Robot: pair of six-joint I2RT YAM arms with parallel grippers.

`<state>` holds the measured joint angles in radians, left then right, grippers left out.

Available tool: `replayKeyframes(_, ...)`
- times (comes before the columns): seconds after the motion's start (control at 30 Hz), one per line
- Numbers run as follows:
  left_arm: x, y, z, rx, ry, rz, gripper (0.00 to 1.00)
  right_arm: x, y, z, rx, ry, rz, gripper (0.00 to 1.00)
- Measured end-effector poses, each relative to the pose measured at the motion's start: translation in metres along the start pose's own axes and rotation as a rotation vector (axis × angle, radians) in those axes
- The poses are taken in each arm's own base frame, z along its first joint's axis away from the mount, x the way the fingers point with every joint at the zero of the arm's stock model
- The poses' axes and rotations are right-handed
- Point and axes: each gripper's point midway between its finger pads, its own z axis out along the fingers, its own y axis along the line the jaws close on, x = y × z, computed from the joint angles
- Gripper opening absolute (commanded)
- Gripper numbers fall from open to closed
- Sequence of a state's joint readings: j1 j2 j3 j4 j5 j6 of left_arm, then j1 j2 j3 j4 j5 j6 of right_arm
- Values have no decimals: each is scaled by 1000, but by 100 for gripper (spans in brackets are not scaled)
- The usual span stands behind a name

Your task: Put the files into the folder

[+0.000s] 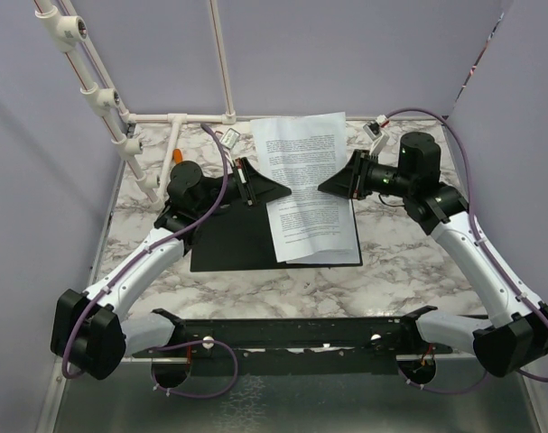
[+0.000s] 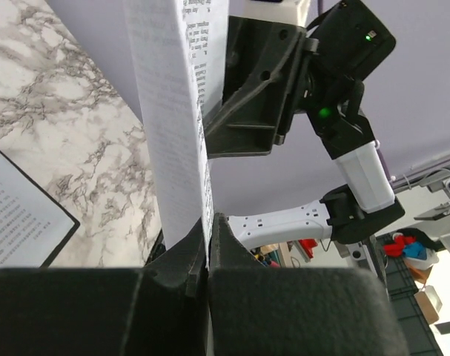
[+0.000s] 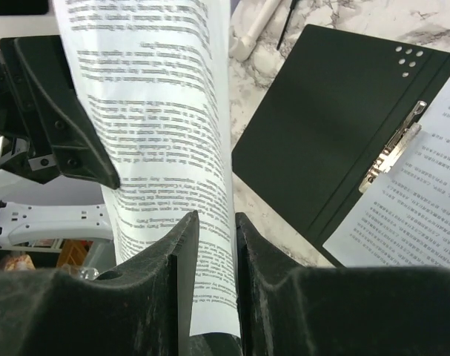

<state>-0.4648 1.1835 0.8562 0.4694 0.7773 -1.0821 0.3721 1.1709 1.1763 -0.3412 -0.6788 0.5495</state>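
A white printed sheet of the files (image 1: 301,149) hangs in the air over the back of the open folder (image 1: 228,244). My left gripper (image 1: 278,190) is shut on the sheet's left edge; in the left wrist view the paper (image 2: 173,111) runs up from the pinched fingertips (image 2: 208,222). My right gripper (image 1: 328,186) is at the sheet's right edge. Its jaws (image 3: 216,219) stand apart with the paper (image 3: 158,111) loose between them. Another sheet (image 1: 314,230) lies on the folder's right half, beside the metal spine clip (image 3: 391,148).
The folder lies black side up on the marbled table (image 1: 418,262). A white pipe frame (image 1: 102,99) stands at the back left, with an orange-handled screwdriver (image 1: 177,155) near its foot. Purple walls close in the sides and back.
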Motion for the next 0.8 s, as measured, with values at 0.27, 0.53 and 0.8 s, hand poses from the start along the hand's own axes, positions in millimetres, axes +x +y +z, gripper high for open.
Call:
replayKeyframes(0.27,-4,-17,-4,32,-8,42,0,1,4,1,-33,-2,3,1)
replayKeyframes(0.53,-3,-16,-4,29,-7,45,23,-1,12,-6,-46,-25,-8,1)
replayKeyframes(0.8,8,28,-5,-136,24,39,49,-2,8,-9,-7,-31,-30,1)
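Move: The upright sheets are still pinched in the left fingers, their middle about 4 cm to that hand's right and level with it. From the right hand, open around their right edge, that middle is some 3 cm left, level. The folder's clip lies roughly 10 cm ahead, 8 cm left and 26 cm below the right hand; the pages already filed are about 8 cm ahead, 3 cm right, equally low. Right fingers shut on the sheets' right edge; then the left opens and sinks about 4 cm around them. ##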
